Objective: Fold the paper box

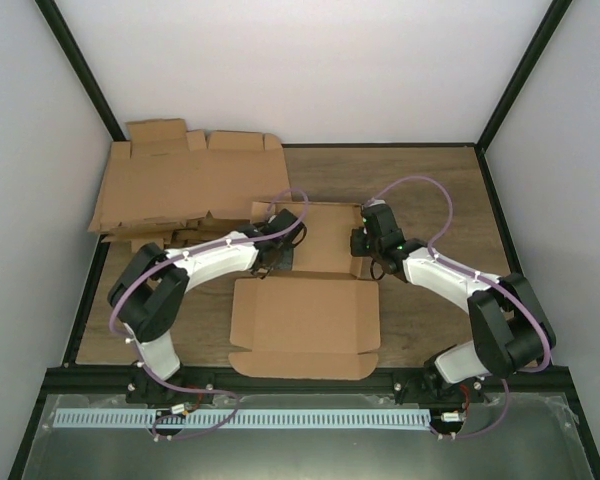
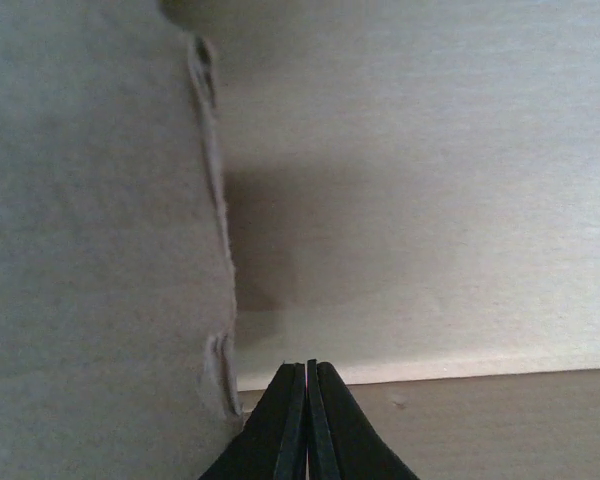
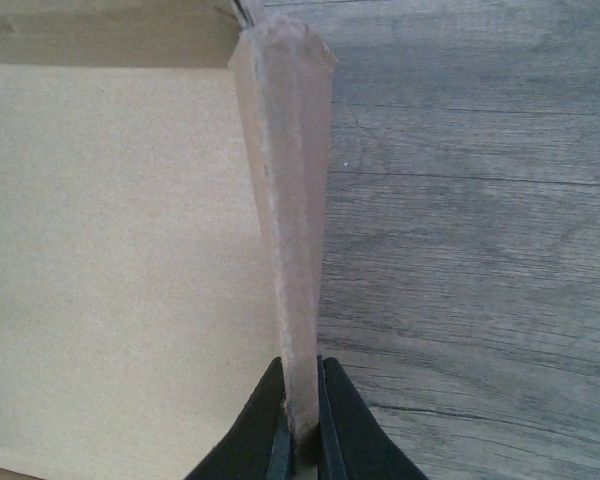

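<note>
The paper box [image 1: 305,320] lies in the middle of the table, its near part a flat brown sheet with flaps and its far part [image 1: 325,235] between my two grippers. My left gripper [image 1: 277,260] is at the box's left side. In the left wrist view its jaws [image 2: 308,366] are shut with nothing seen between them, tips close to a pale cardboard panel [image 2: 420,200]. My right gripper [image 1: 360,243] is at the box's right side. In the right wrist view it [image 3: 300,400] is shut on an upright side flap [image 3: 290,180] beside the box floor [image 3: 120,260].
A pile of flat brown cardboard blanks [image 1: 180,185] lies at the back left, close behind the left arm. White walls with black frame posts [image 1: 80,70] close in the table. A metal rail [image 1: 250,418] runs along the near edge.
</note>
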Controlling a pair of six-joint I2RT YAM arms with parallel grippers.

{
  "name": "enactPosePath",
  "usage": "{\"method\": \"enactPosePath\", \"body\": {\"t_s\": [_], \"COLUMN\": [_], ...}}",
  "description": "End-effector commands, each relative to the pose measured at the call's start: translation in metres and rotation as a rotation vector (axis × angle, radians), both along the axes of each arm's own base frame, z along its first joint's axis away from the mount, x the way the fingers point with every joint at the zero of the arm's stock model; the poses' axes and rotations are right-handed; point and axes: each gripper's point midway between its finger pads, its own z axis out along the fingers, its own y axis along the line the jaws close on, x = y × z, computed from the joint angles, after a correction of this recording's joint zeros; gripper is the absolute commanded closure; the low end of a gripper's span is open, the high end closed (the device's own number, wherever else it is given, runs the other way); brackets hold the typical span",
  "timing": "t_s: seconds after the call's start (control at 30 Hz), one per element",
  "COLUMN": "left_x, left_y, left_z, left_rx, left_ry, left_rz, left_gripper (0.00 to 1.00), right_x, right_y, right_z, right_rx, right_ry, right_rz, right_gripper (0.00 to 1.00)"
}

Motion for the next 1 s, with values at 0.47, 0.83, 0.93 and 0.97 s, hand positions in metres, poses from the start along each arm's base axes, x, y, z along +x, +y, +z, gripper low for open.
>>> {"method": "enactPosePath", "body": {"t_s": [0.47, 0.83, 0.93, 0.97], "left_x": [-0.024, -0.044, -0.029, -0.024], "left_y": [-0.057, -0.041, -0.001, 0.015], "left_z": [0.027, 0.159, 0.184, 0.190], "left_rx": [-0.422, -0.590, -0.595, -0.593], "left_ry": [0.084, -0.139, -0.242, -0.279], "left_rz": [-0.312, -0.412, -0.323, -0.282], "left_gripper": [0.91, 0.57, 0.41, 0.37], "right_x": [-0.002, -0.003, -0.003, -0.003], "right_y": [-0.006, -0.005, -0.004, -0.004], "right_z": [-0.007, -0.011, -0.013, -0.013], "right_rx": [-0.032, -0.031, -0.030, -0.031], "right_ry": [0.028, 0.034, 0.039, 0.039], "right_rz": [-0.016, -0.007, -0.003, -0.002], "right_gripper": [0.99, 0.99, 0.99, 0.99]}}
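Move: The left hand, fingers shut and pointing steeply down, is inside the paper box near its front left corner. The middle of the box's left wall is some 4 cm to its left and 6 cm ahead, about level in height. The right wall is about 14 cm to its right, 4 cm ahead and 3 cm higher; the front panel lies flat some 13 cm back, 5 cm right and 3 cm lower. From the right hand, the left wall is roughly 18 cm left, 2 cm ahead and 4 cm lower. The left hand first eases down about 1.5 cm into the front left corner with its fingers still shut beside the left wall, then pulls out, going back and to the right by some 5 cm and climbing fast to end about 17 cm above its start, away from the left wall, easing back left a little at the very end. As it leaves, its left side dips some 35 degrees, it turns clockwise, and its fingers open to over half, while the right hand stays put and keeps the right wall's edge pinched. ##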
